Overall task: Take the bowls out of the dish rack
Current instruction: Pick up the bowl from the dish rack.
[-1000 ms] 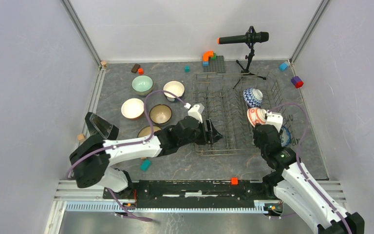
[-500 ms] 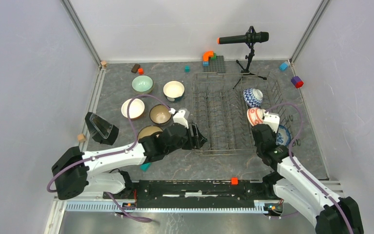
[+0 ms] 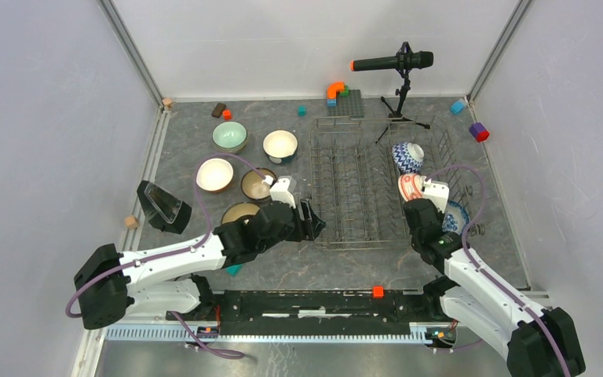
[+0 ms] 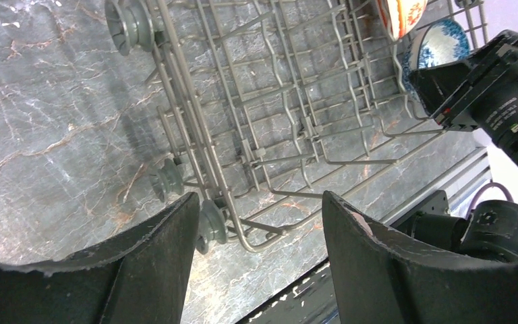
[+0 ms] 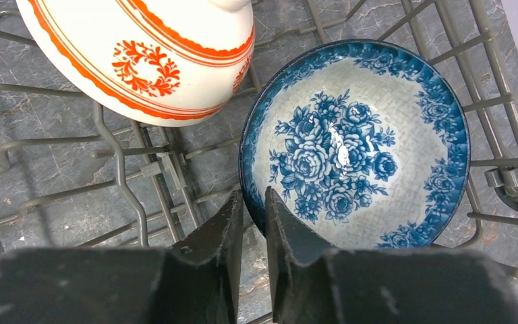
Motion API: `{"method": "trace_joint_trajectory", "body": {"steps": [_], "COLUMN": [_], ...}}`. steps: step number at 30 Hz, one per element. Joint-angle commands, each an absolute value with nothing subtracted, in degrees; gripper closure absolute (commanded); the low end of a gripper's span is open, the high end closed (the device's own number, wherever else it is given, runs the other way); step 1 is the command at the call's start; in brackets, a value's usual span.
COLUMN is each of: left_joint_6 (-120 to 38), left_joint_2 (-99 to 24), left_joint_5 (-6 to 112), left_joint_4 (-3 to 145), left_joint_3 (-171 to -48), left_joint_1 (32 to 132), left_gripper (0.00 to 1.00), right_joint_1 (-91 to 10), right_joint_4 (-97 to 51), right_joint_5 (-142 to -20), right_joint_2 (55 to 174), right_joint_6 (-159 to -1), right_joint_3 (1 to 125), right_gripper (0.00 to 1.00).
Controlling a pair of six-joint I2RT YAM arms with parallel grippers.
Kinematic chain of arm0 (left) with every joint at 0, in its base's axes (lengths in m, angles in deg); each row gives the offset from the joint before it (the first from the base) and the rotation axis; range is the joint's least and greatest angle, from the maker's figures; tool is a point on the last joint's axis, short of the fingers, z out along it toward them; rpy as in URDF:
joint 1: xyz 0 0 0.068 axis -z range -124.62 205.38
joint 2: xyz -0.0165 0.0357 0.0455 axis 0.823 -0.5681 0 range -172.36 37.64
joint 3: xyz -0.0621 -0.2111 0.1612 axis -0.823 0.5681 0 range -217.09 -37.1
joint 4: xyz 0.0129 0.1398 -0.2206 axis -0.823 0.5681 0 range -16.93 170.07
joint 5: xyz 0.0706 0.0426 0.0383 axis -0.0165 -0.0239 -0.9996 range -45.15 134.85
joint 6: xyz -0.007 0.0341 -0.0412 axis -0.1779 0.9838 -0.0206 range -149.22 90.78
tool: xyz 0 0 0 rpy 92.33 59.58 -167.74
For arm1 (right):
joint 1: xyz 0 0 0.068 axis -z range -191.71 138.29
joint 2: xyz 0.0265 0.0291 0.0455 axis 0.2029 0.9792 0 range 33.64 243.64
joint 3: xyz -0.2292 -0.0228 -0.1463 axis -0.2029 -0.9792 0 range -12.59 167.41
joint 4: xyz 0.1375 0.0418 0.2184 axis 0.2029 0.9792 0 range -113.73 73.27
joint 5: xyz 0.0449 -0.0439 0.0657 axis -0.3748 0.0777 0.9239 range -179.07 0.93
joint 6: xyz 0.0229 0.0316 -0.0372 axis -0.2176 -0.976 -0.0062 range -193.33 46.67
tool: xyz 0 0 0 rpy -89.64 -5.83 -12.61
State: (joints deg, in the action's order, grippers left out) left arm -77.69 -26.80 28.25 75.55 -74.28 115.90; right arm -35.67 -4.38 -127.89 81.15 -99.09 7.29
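The grey wire dish rack [image 3: 361, 184] holds three bowls at its right side: a blue-white zigzag bowl [image 3: 407, 155], a red-white patterned bowl [image 5: 141, 61] and a blue floral bowl [image 5: 357, 148]. My right gripper [image 5: 253, 209] pinches the floral bowl's left rim, one finger inside and one outside. My left gripper [image 4: 260, 223] stands open and empty over the rack's near-left corner [image 4: 243, 223]. Several bowls sit on the table left of the rack: pale green [image 3: 229, 135], white [image 3: 280, 144], cream [image 3: 214, 174] and two brown ones [image 3: 257, 184].
A microphone on a tripod [image 3: 399, 78] stands behind the rack. A black angled object [image 3: 162, 206] lies at the left. Small toy blocks are scattered around, one teal [image 3: 235, 269] under the left arm. A studded plate [image 3: 349, 102] lies at the back.
My left arm has drawn back leftward off the rack to its near-left corner. My right gripper has closed from wide open onto the floral bowl's rim.
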Motion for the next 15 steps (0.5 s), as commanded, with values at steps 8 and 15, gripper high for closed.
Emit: {"method": "trace_joint_trajectory", "body": {"steps": [8,15], "left_joint_6": [-74.9,-75.2], "left_joint_2": [-25.3,-25.4], "left_joint_5": [24.5,24.6], "left_joint_4": [76.7,77.0], "left_joint_3": [-73.4,-73.5], "left_joint_1": [116.1,116.0], "left_gripper": [0.26,0.26], "right_joint_1": [-35.3,-35.4], "right_joint_4": [-1.7,0.7], "right_joint_5": [-122.9,-121.5], "right_joint_2": [78.1,75.5], "right_joint_6": [-97.9,-96.2], "right_joint_3": [7.7,9.8], "right_gripper": [0.90,1.00]}}
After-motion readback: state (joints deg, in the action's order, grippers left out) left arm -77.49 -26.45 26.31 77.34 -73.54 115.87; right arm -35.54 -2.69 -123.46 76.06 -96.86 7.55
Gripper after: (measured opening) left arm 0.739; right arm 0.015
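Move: The blue floral bowl leans in the rack against my right fingers: its left rim is already between them, its middle about 5 cm to their right, level fore and aft and some 2 cm lower. The orange-patterned bowl sits about 7 cm ahead and 5 cm left of that hand, with the blue zigzag bowl about 14 cm ahead and 8 cm left. From my left hand, the floral bowl lies some 34 cm right, 3 cm ahead and 9 cm below. I shut my right fingers from about a quarter open and pinch the floral bowl's left rim between the tips. As they close, I ease the hand about 1 cm to the left and then also about 1 cm up, starting to draw the rim away from the rack floor, with the wrist turning slightly, some 5 degrees, counter-clockwise. ##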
